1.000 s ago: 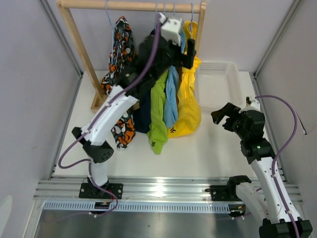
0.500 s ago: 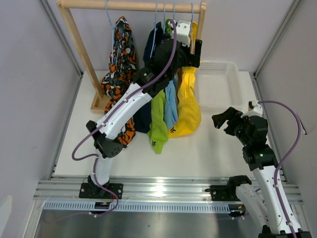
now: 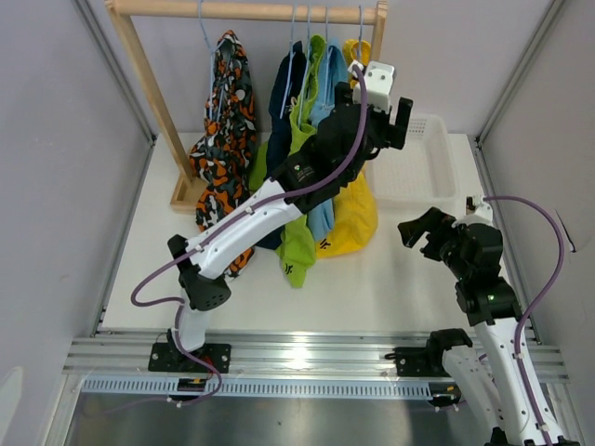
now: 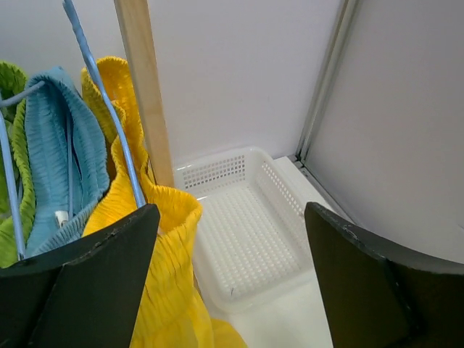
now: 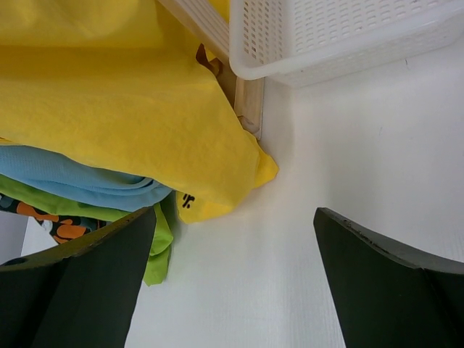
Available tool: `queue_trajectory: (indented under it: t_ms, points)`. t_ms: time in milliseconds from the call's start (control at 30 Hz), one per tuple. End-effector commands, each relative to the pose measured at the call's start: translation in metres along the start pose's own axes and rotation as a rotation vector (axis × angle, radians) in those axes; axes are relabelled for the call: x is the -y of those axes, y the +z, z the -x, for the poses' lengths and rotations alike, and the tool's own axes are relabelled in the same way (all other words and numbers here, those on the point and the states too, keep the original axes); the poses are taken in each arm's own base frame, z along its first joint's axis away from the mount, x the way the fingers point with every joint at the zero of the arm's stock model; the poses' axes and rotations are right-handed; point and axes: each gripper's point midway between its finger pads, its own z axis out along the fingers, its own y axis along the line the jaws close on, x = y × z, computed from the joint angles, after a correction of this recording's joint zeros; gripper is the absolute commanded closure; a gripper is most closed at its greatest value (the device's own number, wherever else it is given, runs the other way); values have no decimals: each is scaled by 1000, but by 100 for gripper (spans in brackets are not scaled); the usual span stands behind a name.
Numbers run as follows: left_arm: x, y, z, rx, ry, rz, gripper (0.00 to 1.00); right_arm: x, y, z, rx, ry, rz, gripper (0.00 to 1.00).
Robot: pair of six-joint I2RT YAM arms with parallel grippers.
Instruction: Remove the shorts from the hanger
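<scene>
Several pairs of shorts hang on blue wire hangers from a wooden rack (image 3: 242, 9): patterned (image 3: 228, 102), navy (image 3: 284, 88), lime green (image 3: 297, 200), light blue (image 3: 327, 88) and yellow (image 3: 358, 214). My left gripper (image 3: 395, 110) is raised at the rack's right end and stands open. In the left wrist view the left gripper (image 4: 232, 250) has the yellow shorts (image 4: 167, 246) and their hanger wire (image 4: 109, 116) against its left finger (image 4: 87, 290), with nothing clamped. My right gripper (image 3: 420, 228) hovers low over the table, open and empty, right of the yellow hem (image 5: 123, 109).
A white perforated basket (image 3: 442, 163) sits at the back right, just beyond the rack's right post (image 4: 145, 94). The rack's wooden foot (image 5: 245, 98) lies between the basket (image 5: 326, 36) and the hanging shorts. Grey walls close in on both sides.
My left arm has shifted a little to the right, beside the yellow pair at the right end. The right arm has barely shifted.
</scene>
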Motion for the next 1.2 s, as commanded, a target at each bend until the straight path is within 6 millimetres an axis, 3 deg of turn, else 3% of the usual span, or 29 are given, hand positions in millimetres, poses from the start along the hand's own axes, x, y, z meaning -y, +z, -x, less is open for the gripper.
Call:
queue_trajectory:
  t_ms: [0,100,333,567,833,1033,1133,1167]
  points:
    - [-30,-22,47,100,-38,102,12,-5,-4,2,7,1,21,1]
    - [-40,-16,40,84,-16,155,12,-7,-5,3,9,-3,27,1]
    - [-53,-13,51,125,-34,203,12,-4,-10,0,4,-8,19,1]
    - [-66,8,46,125,-47,188,12,-4,-12,0,8,-8,20,1]
    - [-65,48,5,79,-59,160,17,-2,-12,-2,2,-9,12,0]
    - [-60,57,-14,49,-76,132,27,-1,-11,-3,-2,-8,8,1]
    - [-65,61,-16,53,-71,150,38,-1,-10,-3,-2,-8,8,1]
    - [-68,62,-18,50,-72,164,50,-1,-10,-4,-6,-9,8,1]
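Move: Some 8 cm ahead of the left hand, 3 cm to its left and 4 cm lower is the wire hanger carrying the yellow shorts. The light-blue shorts' top lies about 9 cm ahead, 9 cm left and 8 cm down, with the green shorts' top about 4 cm farther left; the rack's wooden upright stands about 17 cm ahead and 1 cm right. The same hanger is roughly 20 cm ahead of the right hand, 11 cm left and 22 cm above. Swinging left about 5 cm while easing forward, the left hand turns some 10 degrees counter-clockwise to line up with the yellow shorts' hanger. It then pushes on forward, dipping about 5 cm and coming slightly back right, to bring the hanger's wire between its fingers, which begin closing and are still well apart. ##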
